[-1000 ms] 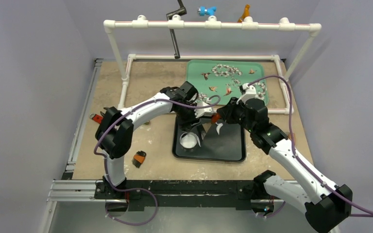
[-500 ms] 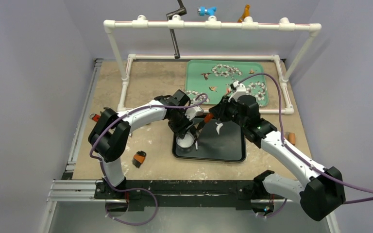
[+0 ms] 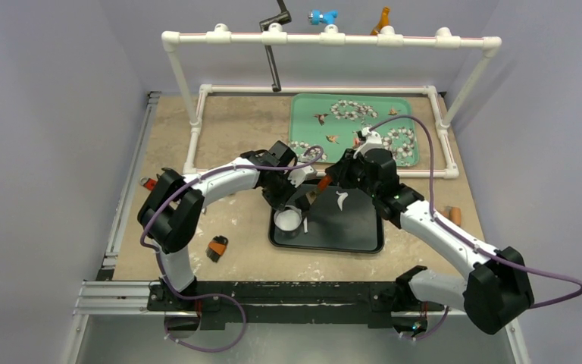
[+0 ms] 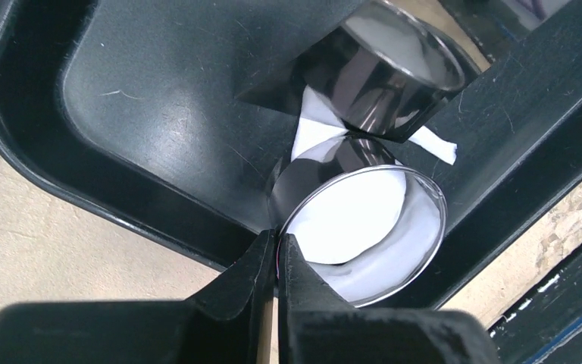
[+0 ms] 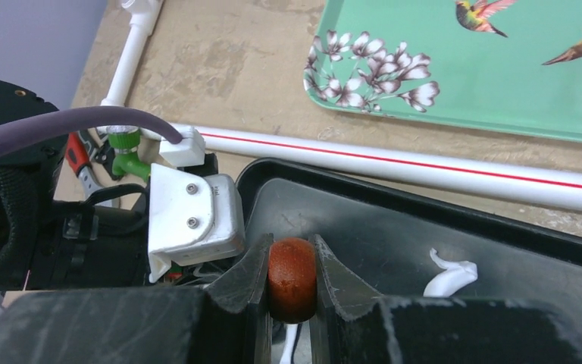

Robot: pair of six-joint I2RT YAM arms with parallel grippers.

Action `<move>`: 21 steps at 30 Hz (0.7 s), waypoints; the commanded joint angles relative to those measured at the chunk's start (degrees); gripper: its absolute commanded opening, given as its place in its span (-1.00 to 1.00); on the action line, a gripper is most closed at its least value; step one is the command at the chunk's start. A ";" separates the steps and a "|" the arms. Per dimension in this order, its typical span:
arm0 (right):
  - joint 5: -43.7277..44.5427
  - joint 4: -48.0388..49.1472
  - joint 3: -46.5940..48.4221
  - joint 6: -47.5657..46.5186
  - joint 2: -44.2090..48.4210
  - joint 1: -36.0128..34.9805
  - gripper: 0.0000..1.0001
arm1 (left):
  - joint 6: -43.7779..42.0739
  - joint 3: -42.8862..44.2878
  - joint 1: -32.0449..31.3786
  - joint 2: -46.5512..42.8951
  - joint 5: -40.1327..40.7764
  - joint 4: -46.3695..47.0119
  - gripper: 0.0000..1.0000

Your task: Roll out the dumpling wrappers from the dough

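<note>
A shiny metal ring cutter [image 4: 424, 250] stands in the near-left corner of the black tray [image 3: 348, 236]. A white round dumpling wrapper [image 4: 352, 216] lies inside the ring and also shows from above as a white wrapper [image 3: 288, 221]. My left gripper [image 4: 276, 241] is shut on the ring's far rim, one finger inside and one outside. My right gripper [image 5: 292, 258] is shut on a rounded brown wooden handle [image 5: 292, 279] and hovers over the tray's far-left part, just right of the left wrist. The flat metal blade of that handle's tool shows beside the ring.
A curved white dough scrap [image 5: 449, 274] lies on the black tray. A green flowered tray [image 3: 371, 125] sits behind the white pipe frame [image 3: 326, 38]. An orange-black item [image 3: 217, 248], a red tool [image 3: 149, 183] and an orange piece [image 3: 452, 215] lie on the table.
My left gripper came down over the ring cutter and shut on its rim. The right arm swung a little left, still holding the brown handle.
</note>
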State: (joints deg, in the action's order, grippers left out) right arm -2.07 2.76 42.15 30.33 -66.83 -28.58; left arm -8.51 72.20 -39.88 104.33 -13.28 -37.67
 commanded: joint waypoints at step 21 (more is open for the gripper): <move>29.95 -16.60 5.43 -8.08 15.90 -0.07 -1.00 | -7.55 5.92 -0.34 1.19 -1.70 1.63 -1.00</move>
State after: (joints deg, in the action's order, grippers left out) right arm 24.51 -11.68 43.18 25.36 -54.13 -28.84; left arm -14.13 74.08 -39.92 104.86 -13.96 -36.32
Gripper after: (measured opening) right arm 0.145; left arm 0.014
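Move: The dough strip beside the ring cutter lies about 9 cm back from the right hand, which holds the scraper, some 6 cm left and 18 below; the ring stands 10 cm back and 11 left, the curled scrap roughly 4 back and 4 right. From the left hand, already on the ring's rim, the ring's middle is about 3 cm back and 2 right, the strip 3 back and 6 right. Right hand swings the scraper about 10 cm right, slightly up, sweeping the strip along; left keeps ring pinched. ##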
